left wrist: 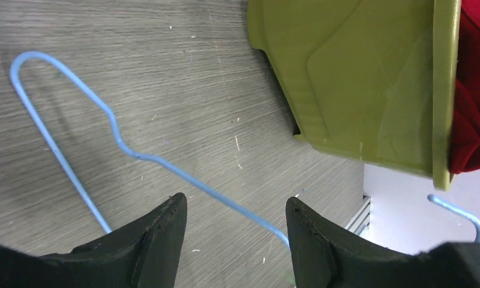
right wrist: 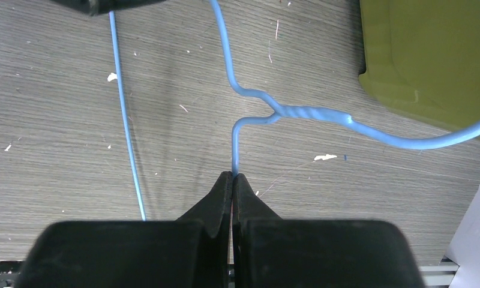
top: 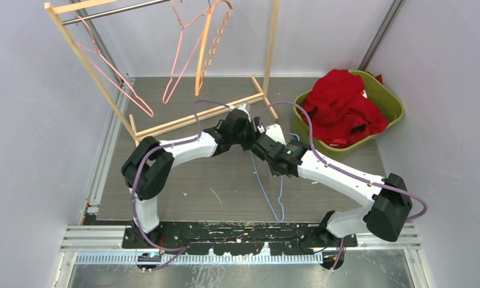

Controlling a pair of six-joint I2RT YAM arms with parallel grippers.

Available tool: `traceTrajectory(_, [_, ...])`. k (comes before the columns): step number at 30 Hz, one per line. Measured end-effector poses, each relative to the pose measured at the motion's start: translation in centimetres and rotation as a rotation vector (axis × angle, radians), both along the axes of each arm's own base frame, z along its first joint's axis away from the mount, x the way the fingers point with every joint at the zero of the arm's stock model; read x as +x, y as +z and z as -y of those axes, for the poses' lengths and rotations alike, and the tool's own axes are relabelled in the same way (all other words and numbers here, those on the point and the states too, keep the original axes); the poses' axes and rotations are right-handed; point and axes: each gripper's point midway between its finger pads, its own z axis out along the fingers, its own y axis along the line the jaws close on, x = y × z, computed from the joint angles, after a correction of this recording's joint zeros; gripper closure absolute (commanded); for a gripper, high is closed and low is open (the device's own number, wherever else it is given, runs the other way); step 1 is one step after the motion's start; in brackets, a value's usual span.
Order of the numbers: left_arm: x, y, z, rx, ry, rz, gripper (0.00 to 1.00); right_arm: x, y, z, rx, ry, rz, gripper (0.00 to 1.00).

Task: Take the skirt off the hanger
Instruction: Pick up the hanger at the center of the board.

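Observation:
The blue wire hanger (top: 266,187) is bare and hangs just above the table, with my right gripper (right wrist: 233,175) shut on its wire just below the twisted neck (right wrist: 312,113). The hook curves off toward the green bin (right wrist: 423,54). My left gripper (left wrist: 236,201) is open over the hanger's shoulder wire (left wrist: 183,174), which runs between the fingers and passes behind the right one. In the top view both grippers meet at mid-table, left (top: 249,129) and right (top: 263,144). The red skirt (top: 345,108) lies bunched in the green bin (top: 389,90), apart from the hanger.
A wooden clothes rack (top: 90,66) stands at the back left, carrying pink wire hangers (top: 180,54) and an orange plastic one (top: 207,54). The bin's outer wall (left wrist: 357,78) is close to the left gripper's right. White walls close in both sides.

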Motion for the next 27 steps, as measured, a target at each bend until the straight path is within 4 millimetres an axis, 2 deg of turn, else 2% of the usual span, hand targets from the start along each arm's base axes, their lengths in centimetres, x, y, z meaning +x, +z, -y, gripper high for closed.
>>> traceTrajectory(11, [1.7,-0.9,2.3,-0.029,0.009,-0.041,0.38,0.0,0.1,0.1,-0.011,0.014,-0.001,0.99])
traceTrajectory(20, [2.0,-3.3,2.8,-0.01,0.006,-0.077,0.38,-0.1,1.3,0.2,0.013,0.056,0.023,0.99])
traceTrajectory(24, [2.6,-3.1,3.8,-0.024,-0.01,-0.07,0.39,-0.1,1.5,-0.1,0.026,0.079,0.027,0.99])
traceTrajectory(25, [2.9,-3.0,4.1,-0.027,-0.015,-0.065,0.42,-0.1,1.5,-0.2,0.028,0.087,0.025,0.99])
traceTrajectory(26, [3.2,-3.0,4.3,-0.029,-0.017,-0.059,0.49,-0.2,1.4,-0.2,0.028,0.095,0.02,0.99])
traceTrajectory(27, [3.4,-3.0,4.6,-0.028,-0.021,-0.053,0.63,-0.3,1.4,-0.3,0.028,0.1,0.016,0.99])
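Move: The blue hanger hangs pinched by its near shoulder in the right fingers. Its far shoulder, where the open left hand is heading, lies about 4 cm ahead of the left hand, 4 cm to its right and 3 cm below. From the right hand that shoulder is some 12 cm ahead, 2 cm left and about level. The basket stands some 36 cm right of the left hand, 8 cm ahead and 8 cm lower; the rack's right foot is about 13 cm ahead, 3 cm right and 12 cm below. Right fingers keep their pinch on the hanger's near shoulder while the open left hand comes in at the far shoulder, one finger reaching the wire. The left travels about 5 cm right, 3 cm forward and 3 cm down, fingers still wide; the right lifts 1.5 cm, turning slightly counter-clockwise. ##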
